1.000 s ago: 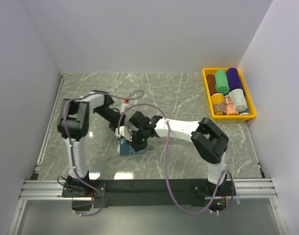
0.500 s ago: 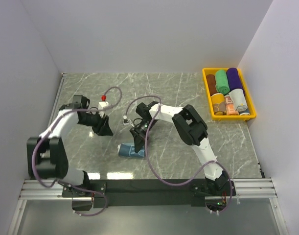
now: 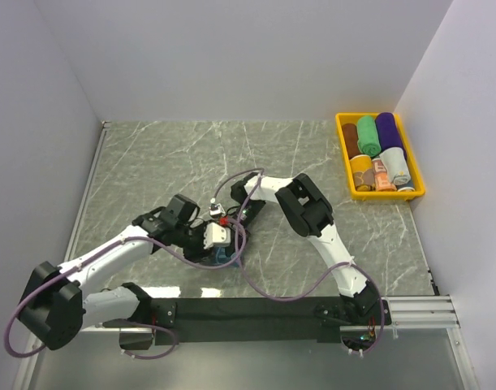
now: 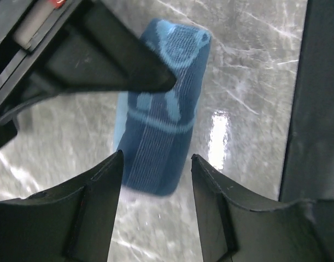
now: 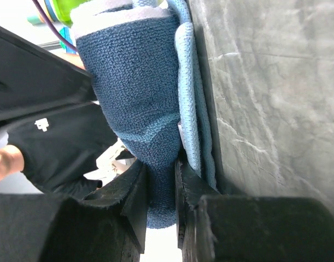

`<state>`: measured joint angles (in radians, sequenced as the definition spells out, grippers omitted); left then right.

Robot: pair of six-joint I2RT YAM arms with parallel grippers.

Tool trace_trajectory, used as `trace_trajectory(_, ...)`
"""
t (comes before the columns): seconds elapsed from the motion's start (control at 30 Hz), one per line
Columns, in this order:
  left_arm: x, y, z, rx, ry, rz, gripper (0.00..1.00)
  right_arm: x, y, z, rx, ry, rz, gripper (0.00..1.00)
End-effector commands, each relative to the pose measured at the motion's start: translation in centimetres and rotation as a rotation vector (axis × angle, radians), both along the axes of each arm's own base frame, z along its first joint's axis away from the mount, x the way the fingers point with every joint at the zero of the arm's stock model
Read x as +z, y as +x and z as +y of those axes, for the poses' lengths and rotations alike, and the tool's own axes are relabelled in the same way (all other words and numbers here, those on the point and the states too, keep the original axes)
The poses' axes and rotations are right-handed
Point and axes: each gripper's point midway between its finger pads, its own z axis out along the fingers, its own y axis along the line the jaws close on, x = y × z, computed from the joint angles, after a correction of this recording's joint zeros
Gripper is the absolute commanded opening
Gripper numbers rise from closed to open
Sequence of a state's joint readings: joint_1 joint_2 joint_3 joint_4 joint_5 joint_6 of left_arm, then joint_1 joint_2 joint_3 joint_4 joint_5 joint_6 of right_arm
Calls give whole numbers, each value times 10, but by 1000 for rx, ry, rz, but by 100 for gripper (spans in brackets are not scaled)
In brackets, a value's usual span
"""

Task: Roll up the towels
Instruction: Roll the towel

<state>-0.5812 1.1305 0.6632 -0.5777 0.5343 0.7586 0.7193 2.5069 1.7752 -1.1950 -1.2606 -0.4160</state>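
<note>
A rolled blue towel with lighter print (image 4: 161,120) lies on the marble table (image 3: 166,162), near the middle front. My right gripper (image 5: 162,183) is shut on one end of this roll (image 5: 134,82), pinching the cloth between both fingers. My left gripper (image 4: 156,164) is open, and the roll's near end sits just at its fingertips without being touched. From above, both grippers (image 3: 219,242) crowd over the towel (image 3: 224,259) and only a blue sliver shows. The right gripper (image 3: 234,227) comes in from behind.
A yellow bin (image 3: 342,154) at the back right holds several rolled towels, among them green (image 3: 368,135), purple (image 3: 386,127), brown (image 3: 350,135) and orange (image 3: 361,171). White walls close in the table. A black rail (image 3: 256,309) runs along the near edge.
My left arm has swung from the left side of the table in to the blue towel, and its gripper has opened wider. The right gripper has stayed low at the roll.
</note>
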Motion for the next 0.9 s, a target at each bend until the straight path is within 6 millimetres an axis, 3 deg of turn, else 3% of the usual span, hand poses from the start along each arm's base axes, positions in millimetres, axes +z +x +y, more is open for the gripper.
trace_trajectory(0.0, -6, 17, -10, -20, 24, -119, 58, -70, 8, -27, 103, -162, -194, 0)
trace_trajectory(0.13, -21, 5, -17, -118, 74, -106, 55, -70, 10, -25, 96, -161, -196, 0)
trace_trajectory(0.2, -37, 0, -16, -130, 117, -58, 48, -64, 13, -23, 88, -156, -213, 0)
trace_trajectory(0.23, -42, -2, -14, -129, 133, -33, 39, -66, 16, -24, 87, -158, -237, 1)
trace_trajectory(0.27, -45, 0, -14, -120, 148, -22, 33, -62, 19, -24, 80, -154, -250, 6)
trace_trajectory(0.3, -54, -1, -12, -108, 175, 10, 28, -54, 22, -23, 73, -144, -267, 20)
trace_trajectory(0.4, -58, -2, -8, -82, 203, 36, 18, -35, 38, -33, 20, -128, -289, 39)
trace_trajectory(0.43, -59, -5, -7, -84, 206, 48, 12, -32, 45, -42, -15, -134, -280, 45)
trace_trajectory(0.5, -63, -14, -2, -89, 234, 101, 9, -18, 55, -52, -47, -139, -315, 47)
trace_trajectory(0.57, -67, -25, 3, -95, 258, 165, 5, -11, 78, -70, -111, -173, -361, 48)
trace_trajectory(0.63, -69, -30, 4, -82, 263, 215, 3, 12, 97, -84, -183, -171, -422, 48)
trace_trajectory(0.67, -70, -33, 1, -79, 260, 257, 2, 20, 116, -101, -252, -181, -445, 48)
trace_trajectory(0.73, -69, -39, 0, -60, 266, 332, 1, 51, 134, -120, -345, -159, -540, 47)
trace_trajectory(0.77, -68, -39, -5, -59, 254, 362, 1, 83, 152, -143, -462, -147, -610, 46)
trace_trajectory(0.8, -68, -37, -6, -51, 251, 375, 1, 83, 151, -158, -511, -168, -629, 46)
trace_trajectory(0.87, -65, -28, -10, -24, 235, 402, 1, 104, 168, -180, -608, -154, -761, 46)
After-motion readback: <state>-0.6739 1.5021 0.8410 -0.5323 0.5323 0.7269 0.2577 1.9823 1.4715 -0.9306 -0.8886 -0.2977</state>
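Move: The rolled blue towel's middle lies about 6 cm to the right of the open left hand, level with it fore and aft and some 4 cm lower. The right hand already pinches the towel near its right end, so the towel's middle is about 3 cm to this hand's left and 2 cm back, at about its height. The table's near edge runs roughly 12 cm back from the towel. Down and to the right, about 3 cm and 4 cm, the left hand settles onto the near end of the rolled towel, closes its fingers to pinch it, and keeps edging right and slightly forward with it. Once that grip is made, the right fingers open and let go, and the right hand speeds away forward and right, some 20 cm, rising about 6 cm and turning clockwise. ##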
